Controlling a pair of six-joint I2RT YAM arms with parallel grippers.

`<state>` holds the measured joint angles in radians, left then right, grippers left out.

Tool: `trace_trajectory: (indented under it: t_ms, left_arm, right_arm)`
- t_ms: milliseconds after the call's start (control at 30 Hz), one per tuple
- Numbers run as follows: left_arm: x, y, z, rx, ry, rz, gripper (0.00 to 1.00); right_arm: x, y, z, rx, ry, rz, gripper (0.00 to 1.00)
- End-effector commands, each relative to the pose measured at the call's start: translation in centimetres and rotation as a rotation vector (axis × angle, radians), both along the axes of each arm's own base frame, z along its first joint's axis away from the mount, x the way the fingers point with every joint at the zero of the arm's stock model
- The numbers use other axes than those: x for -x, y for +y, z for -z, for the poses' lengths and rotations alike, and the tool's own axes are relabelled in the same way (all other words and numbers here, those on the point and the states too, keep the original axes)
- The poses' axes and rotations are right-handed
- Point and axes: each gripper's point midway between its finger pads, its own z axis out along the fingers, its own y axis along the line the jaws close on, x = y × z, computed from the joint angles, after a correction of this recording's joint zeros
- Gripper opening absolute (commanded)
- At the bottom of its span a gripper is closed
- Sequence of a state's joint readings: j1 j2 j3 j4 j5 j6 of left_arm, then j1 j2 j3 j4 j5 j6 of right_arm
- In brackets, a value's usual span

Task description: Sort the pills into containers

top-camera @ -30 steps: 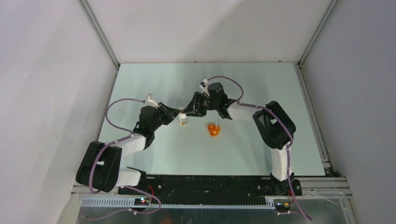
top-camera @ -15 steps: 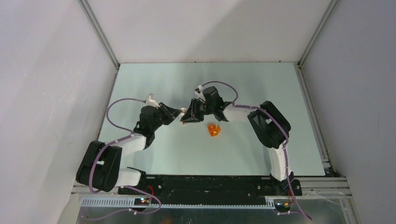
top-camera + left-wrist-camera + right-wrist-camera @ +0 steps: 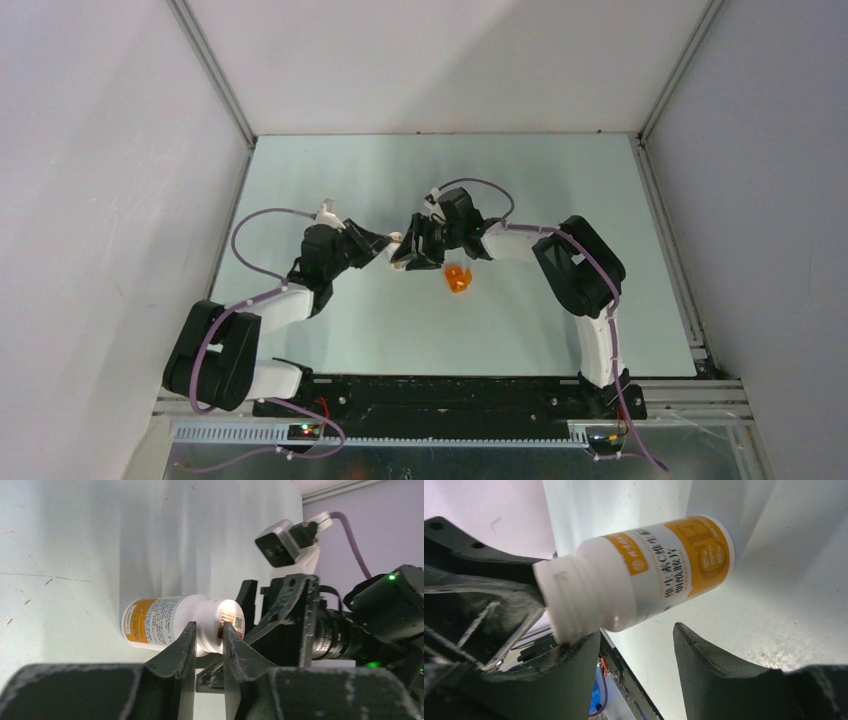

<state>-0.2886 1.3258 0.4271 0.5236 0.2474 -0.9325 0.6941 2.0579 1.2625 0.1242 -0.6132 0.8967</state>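
The white pill bottle point(image 3: 165, 622) has an orange-and-white label and a white cap with a red-marked sticker. My left gripper point(image 3: 209, 639) is shut on its cap end. In the right wrist view the bottle point(image 3: 649, 570) lies tilted just beyond my open right gripper point(image 3: 636, 647), with the ridged cap end by the left finger point(image 3: 569, 675). In the top view the two grippers meet at mid-table: left point(image 3: 388, 246), right point(image 3: 405, 257). They hide nearly all of the bottle. The orange translucent cup point(image 3: 458, 279) stands on the table just right of them. No loose pills show.
The pale green table point(image 3: 560, 190) is bounded by grey walls at the back and sides. The black base rail point(image 3: 440, 395) runs along the near edge. The right arm's wrist camera point(image 3: 282, 542) and cable sit close behind the bottle.
My right gripper has moved down a little beside the left gripper at the bottle. The bottle, already held in my left gripper before, is now covered by both grippers. The orange cup has not moved.
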Motion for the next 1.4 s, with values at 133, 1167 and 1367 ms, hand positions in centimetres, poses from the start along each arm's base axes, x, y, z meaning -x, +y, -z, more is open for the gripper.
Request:
trace_trajectory:
  t_ms: [133,1167,1367]
  left_arm:
    - [5.5,-0.5,6.5,-0.116,0.259,0.135,0.0]
    - [5.6,0.1,7.1,-0.134,0.282,0.114,0.0]
    - [5.6,0.1,7.0,-0.133,0.281,0.114,0.0]
  right_arm:
    - [-2.6,-0.1,-7.2,-0.136,-0.167,0.05,0.63]
    - [-5.0,-1.5,-8.4,-0.26,-0.003,0.218,0.29]
    - [-5.0,-1.6,-8.1,-0.257,0.017,0.232,0.37]
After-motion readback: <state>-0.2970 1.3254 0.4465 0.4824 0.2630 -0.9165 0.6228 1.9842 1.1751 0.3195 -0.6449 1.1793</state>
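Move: The white bottle's cap, standing at the left fingertips about 1 cm to that hand's right and level with it, lies some 3 cm ahead of the right hand, 1 cm to its left and 4 cm above it. The bottle body is about 2 cm ahead of the right hand, 1 cm to its left and near its height. The orange container sits roughly 12 cm to the right hand's right, 2 cm back and 4 cm lower. The bottle's cap is still steadied by the left fingers while the right hand rises about 4.5 cm beside it, quickly at first, edging forward some 2.5 cm from neck level up to cap level. The right fingertips tilt upward and swing clockwise, each by about 10 degrees, and the wide-open fingers close to half that gap, ending close against the cap's side; contact there can't be made out. ##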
